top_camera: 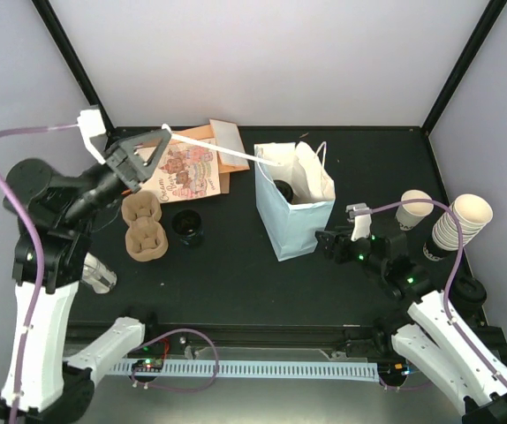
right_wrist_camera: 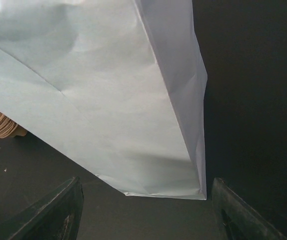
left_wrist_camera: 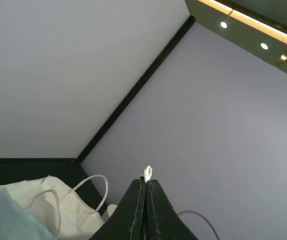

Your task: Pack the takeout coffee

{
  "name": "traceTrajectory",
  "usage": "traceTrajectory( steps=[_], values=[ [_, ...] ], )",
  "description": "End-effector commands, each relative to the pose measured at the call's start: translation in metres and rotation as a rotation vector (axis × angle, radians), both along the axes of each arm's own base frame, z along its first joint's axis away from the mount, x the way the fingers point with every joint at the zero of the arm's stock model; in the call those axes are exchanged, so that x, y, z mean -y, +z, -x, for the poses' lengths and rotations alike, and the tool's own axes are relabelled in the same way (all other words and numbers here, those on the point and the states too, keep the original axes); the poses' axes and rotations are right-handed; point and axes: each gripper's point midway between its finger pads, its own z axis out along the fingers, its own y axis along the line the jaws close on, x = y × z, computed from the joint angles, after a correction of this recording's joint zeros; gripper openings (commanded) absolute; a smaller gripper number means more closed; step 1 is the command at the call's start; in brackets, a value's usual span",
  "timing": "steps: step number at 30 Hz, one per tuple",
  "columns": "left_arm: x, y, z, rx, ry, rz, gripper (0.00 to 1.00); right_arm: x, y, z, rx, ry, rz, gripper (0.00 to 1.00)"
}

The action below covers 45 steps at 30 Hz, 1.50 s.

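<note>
A takeout coffee [top_camera: 187, 223], a black-lidded cup, stands on the black table left of the pale blue paper bag [top_camera: 292, 221]. Another black round lid [top_camera: 283, 188] shows inside the bag's open mouth. My left gripper [top_camera: 161, 135] is raised at the left, shut on the bag's white handle [top_camera: 218, 148], which is stretched taut toward it. In the left wrist view a bit of that white handle [left_wrist_camera: 148, 173] sticks out between the shut fingertips. My right gripper [top_camera: 329, 240] stands open just right of the bag's base. In its wrist view the bag [right_wrist_camera: 108, 100] fills the frame ahead of the gripper [right_wrist_camera: 146, 220].
Brown pulp cup carriers [top_camera: 145, 226] lie left of the lidded cup. Printed paper and brown sleeves [top_camera: 192, 168] lie behind them. A stack of lidless cream cups [top_camera: 461, 221], a single cup [top_camera: 412, 209] and black lids [top_camera: 470, 290] are at the right. A clear plastic cup [top_camera: 99, 274] stands near the left arm.
</note>
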Motion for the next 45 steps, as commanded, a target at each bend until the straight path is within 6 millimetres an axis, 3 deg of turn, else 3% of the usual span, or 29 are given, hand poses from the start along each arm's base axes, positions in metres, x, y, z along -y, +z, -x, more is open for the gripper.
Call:
traceTrajectory(
  steps=[1,7,13,22,30,40,41,42,43,45],
  values=[
    [0.018,0.021,-0.014,0.069,0.014,-0.025,0.02,0.005,0.007,-0.002,0.017,-0.038,0.000,0.73],
    [0.060,0.008,-0.045,0.041,0.019,-0.154,0.02,0.030,0.005,-0.008,0.007,-0.190,0.030,0.73],
    [0.083,-0.011,-0.076,0.044,0.155,-0.346,0.02,0.034,0.017,-0.005,0.049,-0.204,0.010,0.74],
    [0.135,-0.063,-0.104,-0.015,0.114,-0.599,0.02,0.032,0.017,-0.006,0.047,-0.199,0.011,0.74],
    [0.160,-0.100,-0.106,-0.067,0.039,-0.701,0.02,0.033,0.018,-0.005,0.055,-0.197,0.010,0.74],
    [0.193,-0.129,-0.085,-0.076,-0.109,-0.764,0.02,0.031,0.016,-0.005,0.052,-0.185,0.008,0.74],
    [0.195,-0.131,-0.083,-0.075,-0.119,-0.772,0.03,0.030,0.016,-0.005,0.051,-0.182,0.008,0.74],
    [0.197,-0.132,-0.082,-0.073,-0.133,-0.780,0.12,0.030,0.015,-0.005,0.050,-0.181,0.008,0.74],
    [0.198,-0.133,-0.080,-0.074,-0.143,-0.785,0.25,0.029,0.016,-0.005,0.050,-0.178,0.007,0.74],
    [0.195,-0.129,-0.079,-0.073,-0.139,-0.785,0.62,0.028,0.016,-0.005,0.051,-0.172,0.006,0.74]
  ],
)
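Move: The left hand already pinches the white straw, high up; the bag it is bound for has its middle roughly 22 cm to the right, 10 cm ahead and 38 cm below. The black cup stands about 8 cm ahead, 2 cm left and 50 cm down; the cup tray is some 10 cm farther left of that cup, about level with it. From the right hand the bag lies about 9 cm ahead, 7 cm left and 2 cm below. Left hand swings the straw about 20 cm right, down and forward over the bag, finally opening; right edges away. ##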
